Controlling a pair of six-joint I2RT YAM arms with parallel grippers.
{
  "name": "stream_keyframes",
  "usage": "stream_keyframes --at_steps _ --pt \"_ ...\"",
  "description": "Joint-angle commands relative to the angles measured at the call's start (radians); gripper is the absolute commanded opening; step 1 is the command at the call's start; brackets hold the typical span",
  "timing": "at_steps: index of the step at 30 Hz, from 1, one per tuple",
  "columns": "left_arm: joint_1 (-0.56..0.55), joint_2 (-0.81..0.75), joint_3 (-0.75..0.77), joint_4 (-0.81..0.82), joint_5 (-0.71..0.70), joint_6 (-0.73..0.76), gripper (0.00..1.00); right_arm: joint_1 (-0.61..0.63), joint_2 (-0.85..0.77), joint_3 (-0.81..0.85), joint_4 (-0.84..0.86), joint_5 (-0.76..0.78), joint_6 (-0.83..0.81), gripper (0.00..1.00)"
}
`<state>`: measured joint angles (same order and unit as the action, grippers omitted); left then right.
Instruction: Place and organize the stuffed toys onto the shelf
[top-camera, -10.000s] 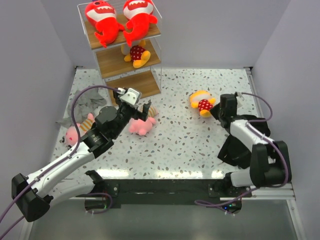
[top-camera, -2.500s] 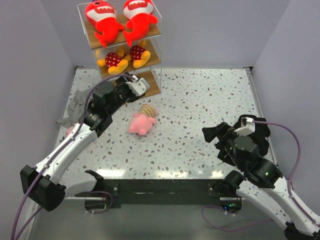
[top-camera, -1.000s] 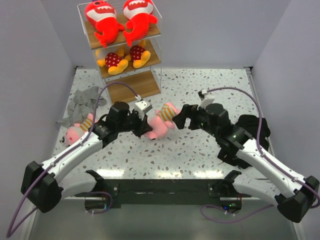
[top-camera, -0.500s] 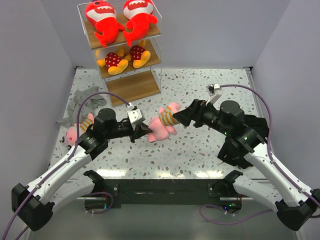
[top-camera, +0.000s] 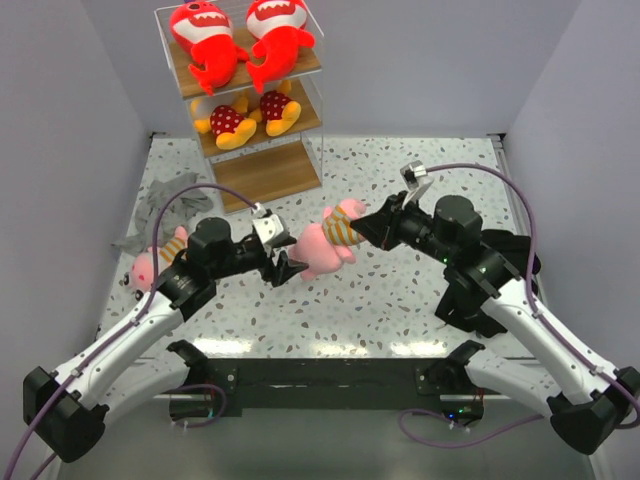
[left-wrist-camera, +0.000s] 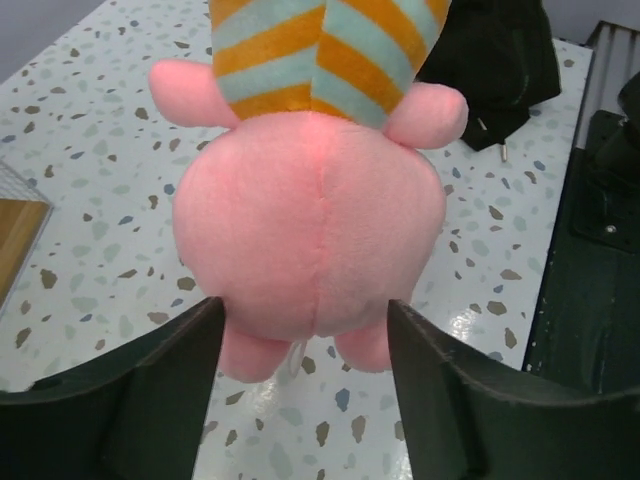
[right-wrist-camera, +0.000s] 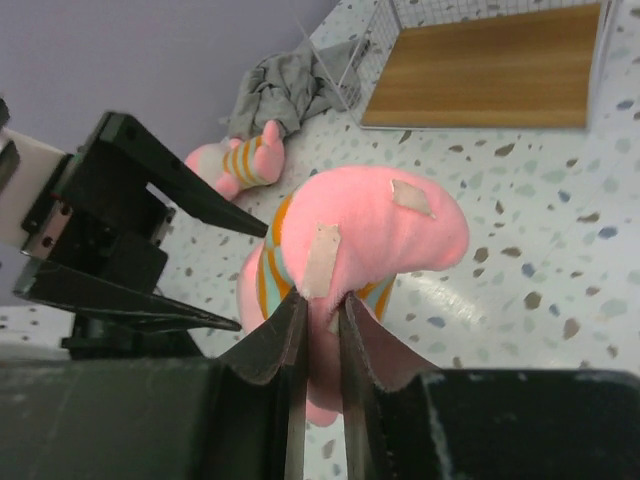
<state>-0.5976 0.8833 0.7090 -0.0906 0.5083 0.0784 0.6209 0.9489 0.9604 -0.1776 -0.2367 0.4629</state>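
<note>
A pink stuffed toy (top-camera: 326, 246) with orange and teal stripes hangs above the table between both arms. My right gripper (top-camera: 363, 228) is shut on its foot end, and the pinch shows in the right wrist view, gripper (right-wrist-camera: 321, 300) on toy (right-wrist-camera: 380, 225). My left gripper (top-camera: 284, 266) stands open, its fingers (left-wrist-camera: 150, 400) either side of the toy's head (left-wrist-camera: 310, 230) without squeezing it. A second pink toy (top-camera: 152, 262) lies at the left. The shelf (top-camera: 262, 172) holds two red sharks (top-camera: 245, 40) on top and two yellow toys (top-camera: 250, 115) on the middle board; its bottom board is bare.
A grey cloth (top-camera: 165, 203) lies crumpled beside the shelf, behind the second pink toy (right-wrist-camera: 240, 163). White walls close the table at back and sides. The right arm's base (top-camera: 480, 300) sits at the right front.
My left gripper has opened and let go of the pink toy. My right gripper has shut on its foot end, and the toy has risen well off the table.
</note>
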Motion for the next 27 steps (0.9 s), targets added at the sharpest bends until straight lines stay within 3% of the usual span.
stream_keyframes --at_steps 1,7,12,14,17,22,27 --pt "0.016 -0.020 0.067 0.075 -0.189 -0.123 0.85 0.000 0.134 0.035 0.170 -0.049 -0.326 0.11" --pt "0.076 -0.050 0.093 0.002 -0.405 -0.216 1.00 0.008 0.300 0.061 0.344 -0.084 -0.623 0.05" --pt "0.081 -0.136 0.080 -0.031 -0.683 -0.242 1.00 0.036 0.411 0.071 0.447 -0.130 -0.927 0.00" --pt "0.091 -0.185 0.061 -0.034 -0.761 -0.250 1.00 0.046 0.441 0.023 0.571 -0.208 -1.038 0.00" --pt "0.099 -0.256 0.043 -0.041 -0.885 -0.252 1.00 0.056 0.533 -0.014 0.769 -0.182 -1.188 0.00" --pt "0.101 -0.334 0.017 -0.035 -0.976 -0.279 1.00 0.056 0.752 0.043 1.031 -0.144 -1.386 0.00" --pt "0.101 -0.371 0.010 -0.038 -1.005 -0.298 1.00 0.059 0.938 0.127 1.167 -0.151 -1.599 0.00"
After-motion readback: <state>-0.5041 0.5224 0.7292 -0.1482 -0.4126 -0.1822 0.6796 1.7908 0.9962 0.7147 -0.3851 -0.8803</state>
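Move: Beyond the right hand, which already grips the pink pig toy's head, the empty bottom shelf board lies about 34 cm ahead, 25 cm left and 29 cm below. The nearer yellow toy on the middle board is some 30 cm ahead and 17 cm left, about level with this hand. From the left hand, already partly open at the pig's rear, the bottom board is roughly 37 cm ahead, 5 cm left and 21 cm below. Carrying the pink pig by its head, the right hand swings forward, left and down towards the bottom board's front right corner, about 15 cm forward and 12 each left and down, rolling some 80 degrees counter-clockwise seen from behind it. The left hand opens fully and clears the pig, briefly forward, then mainly left and up, turning counter-clockwise. ##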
